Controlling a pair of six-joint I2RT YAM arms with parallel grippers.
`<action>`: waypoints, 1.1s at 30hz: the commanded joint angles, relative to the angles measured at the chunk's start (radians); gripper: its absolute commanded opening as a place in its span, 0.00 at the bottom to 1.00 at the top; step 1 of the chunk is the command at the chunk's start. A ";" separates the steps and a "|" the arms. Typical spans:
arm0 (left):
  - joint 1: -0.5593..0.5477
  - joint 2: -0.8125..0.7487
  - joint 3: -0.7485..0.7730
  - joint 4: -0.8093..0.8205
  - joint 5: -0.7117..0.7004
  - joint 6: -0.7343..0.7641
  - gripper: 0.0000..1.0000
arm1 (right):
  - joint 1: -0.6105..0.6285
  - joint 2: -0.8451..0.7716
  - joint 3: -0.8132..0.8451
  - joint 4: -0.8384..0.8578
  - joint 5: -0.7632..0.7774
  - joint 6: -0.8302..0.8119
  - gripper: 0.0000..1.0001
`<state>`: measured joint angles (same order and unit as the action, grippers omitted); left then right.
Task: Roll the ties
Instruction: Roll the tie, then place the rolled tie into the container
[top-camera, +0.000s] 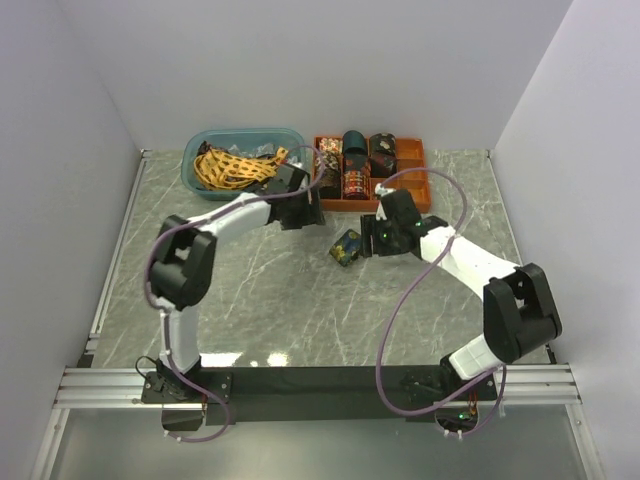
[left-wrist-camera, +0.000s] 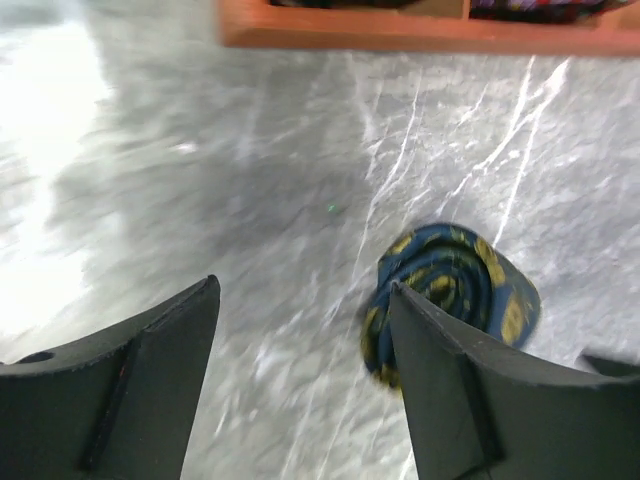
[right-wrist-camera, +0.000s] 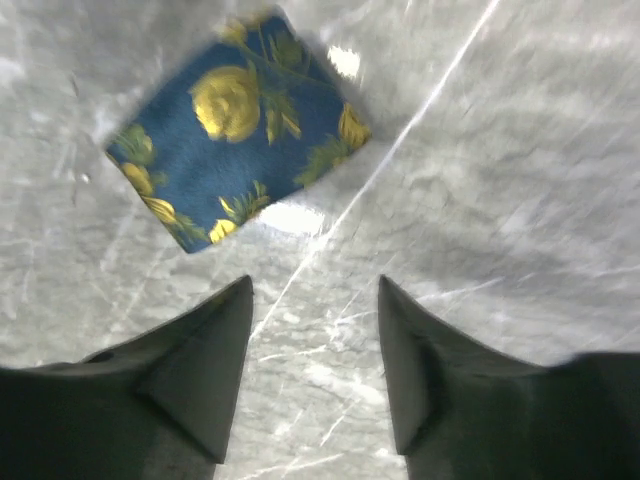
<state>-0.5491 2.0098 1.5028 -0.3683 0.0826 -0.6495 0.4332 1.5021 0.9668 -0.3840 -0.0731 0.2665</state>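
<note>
A rolled navy tie with yellow flowers (top-camera: 346, 247) lies loose on the marble table, between the two arms. In the left wrist view this rolled tie (left-wrist-camera: 455, 290) shows its spiral end, partly behind the right finger (left-wrist-camera: 470, 390). My left gripper (left-wrist-camera: 300, 290) is open, empty, just left of it. In the right wrist view the roll (right-wrist-camera: 235, 135) lies ahead of my open, empty right gripper (right-wrist-camera: 315, 285). A yellow lattice tie (top-camera: 232, 165) lies in the teal bin (top-camera: 194, 150). Several rolled ties (top-camera: 355, 160) lie in the orange tray (top-camera: 432, 180).
The bin and tray stand side by side at the table's back edge. White walls close in the table at left, right and back. Purple cables (top-camera: 400, 300) loop from both arms over the marble.
</note>
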 joint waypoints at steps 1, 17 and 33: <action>0.006 -0.162 -0.073 0.002 -0.040 0.008 0.74 | -0.051 -0.005 0.117 -0.079 -0.046 -0.081 0.71; -0.118 -0.224 -0.250 0.134 0.161 0.019 0.55 | -0.251 0.360 0.383 -0.007 -0.677 -0.194 0.91; -0.126 -0.066 -0.138 0.123 0.174 0.059 0.45 | -0.263 0.520 0.408 -0.026 -0.809 -0.256 0.91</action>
<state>-0.6712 1.9316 1.3228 -0.2588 0.2447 -0.6163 0.1802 2.0033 1.3540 -0.4126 -0.8284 0.0353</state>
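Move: The rolled tie lies on the table roughly 6 cm back and 10 cm to the right of the left gripper, some 5 cm below it. From the right gripper the rolled tie is about 5 cm to the left, 2 cm ahead and 6 cm down. The orange tray's middle stands about 20 cm ahead and 2 cm to the right of the right gripper. The blue basket is about 17 cm ahead and 18 cm to the left of the left gripper. Lift the left gripper briefly, draw it back and then right and down towards the rolled tie, about 8 cm back overall, its fingers narrowing but unclosed. Meanwhile arc the right gripper up and forward about 7 cm to the roll's far right side, then sink, rolling the wrist some 30 degrees so the wide-opening fingers point left and straddle the rolled tie. ##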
